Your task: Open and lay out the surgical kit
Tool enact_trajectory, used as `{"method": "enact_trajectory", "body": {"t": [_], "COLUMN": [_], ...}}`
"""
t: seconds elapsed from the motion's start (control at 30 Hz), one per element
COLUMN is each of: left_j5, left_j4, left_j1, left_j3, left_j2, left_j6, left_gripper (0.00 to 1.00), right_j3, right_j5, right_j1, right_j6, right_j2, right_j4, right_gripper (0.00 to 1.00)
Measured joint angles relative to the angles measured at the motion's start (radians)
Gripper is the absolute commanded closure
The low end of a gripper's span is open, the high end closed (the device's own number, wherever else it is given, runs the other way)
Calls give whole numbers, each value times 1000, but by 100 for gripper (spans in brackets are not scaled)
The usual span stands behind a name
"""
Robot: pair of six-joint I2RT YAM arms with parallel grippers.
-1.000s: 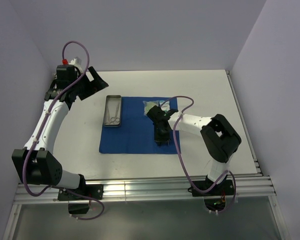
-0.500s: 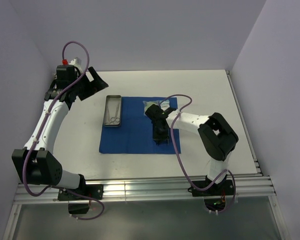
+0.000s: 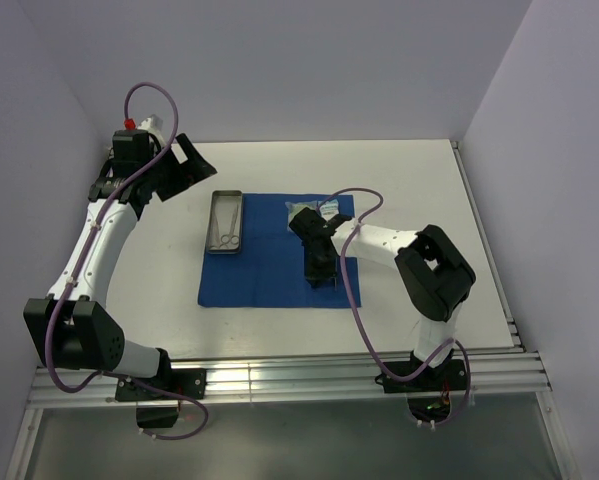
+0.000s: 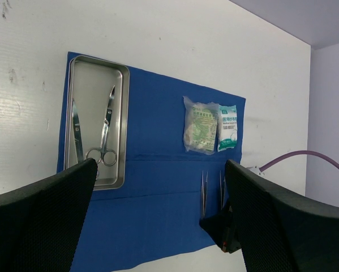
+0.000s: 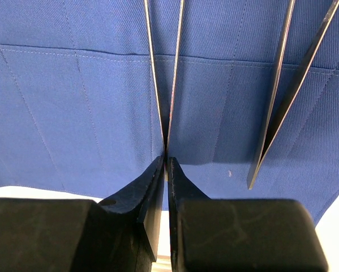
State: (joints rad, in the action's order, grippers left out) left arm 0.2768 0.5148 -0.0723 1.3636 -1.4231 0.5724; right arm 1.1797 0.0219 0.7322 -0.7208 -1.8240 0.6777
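The royal-blue cloth (image 3: 264, 270) of the surgical kit lies spread flat. On its left edge rests the steel tray (image 4: 95, 76), holding scissors (image 4: 104, 136) and a second steel instrument (image 4: 77, 133). Two packets (image 4: 200, 127) (image 4: 227, 127) lie at the cloth's far right. One pair of tweezers (image 5: 154, 73) lies on the cloth with its joined end between the tips of my right gripper (image 5: 166, 160), whose jaws stand only a narrow slit apart. A second pair of tweezers (image 5: 275, 79) lies free to its right. My left gripper (image 4: 161, 164) hangs open, high above the table's far left.
White tabletop (image 3: 409, 180) surrounds the cloth, with walls behind and on both sides. The right arm's purple cable (image 3: 354, 290) loops over the cloth's right edge. A metal rail (image 3: 279, 375) runs along the near edge.
The right arm's elbow and wrist shifted slightly left over the cloth's right side. The left arm has not moved.
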Motion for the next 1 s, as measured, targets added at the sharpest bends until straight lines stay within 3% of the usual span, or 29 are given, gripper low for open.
{"method": "enact_trajectory", "body": {"t": [0.17,0.27,0.47,0.5,0.7,0.8,0.87,0.9,1.0], "left_j5": [0,0,-1,-2,-13,-15,-22,-29,-53], "left_j4": [2,5,6,6,6,8,9,10,14], "left_j1": [0,0,0,0,0,0,0,0,0], "left_j3": [0,0,0,0,0,0,-1,-1,0], "left_j2": [0,0,0,0,0,0,-1,-2,-32], "left_j6": [0,0,-2,-3,-39,-89,-127,-147,-207], "left_gripper": [1,1,1,1,1,12,27,39,49], "right_j3": [-2,-2,-1,1,73,140,182,204,240], "right_j5": [1,2,10,15,45,71,87,94,110], "right_j1": [0,0,0,0,0,0,0,0,0], "right_j6": [-1,-3,-8,-10,-10,-6,0,4,13], "right_j2": [0,0,0,0,41,105,155,180,240], "right_j4": [0,0,6,13,85,113,119,121,117], "right_gripper": [82,72,62,52,18,7,4,3,2]}}
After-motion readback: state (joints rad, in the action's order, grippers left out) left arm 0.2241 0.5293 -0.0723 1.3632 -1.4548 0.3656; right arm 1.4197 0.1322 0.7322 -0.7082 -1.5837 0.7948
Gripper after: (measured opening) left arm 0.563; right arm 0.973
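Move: The right fingers still hold the near, joined end of the left-hand tweezers on the cloth; their middle is about 5 cm ahead and 1 cm left, at hand height. The second tweezers lie 5 cm ahead and 5 cm right; the gauze bag is 22 cm ahead, 3 cm left, the green packet 22 cm ahead, 5 cm right. From the left hand, the instrument tray is about 5 cm ahead, 2 cm right, 25 cm below. Open the right gripper wide to let go of the tweezers' end, then lift it clear of the cloth, about 15 cm up and some 5 cm forward, swinging its fingertips outward about 20 degrees. Late on, start the left gripper about 2 cm down above the tray, slightly left, rolling it about 10 degrees and closing its fingers roughly halfway on nothing. ##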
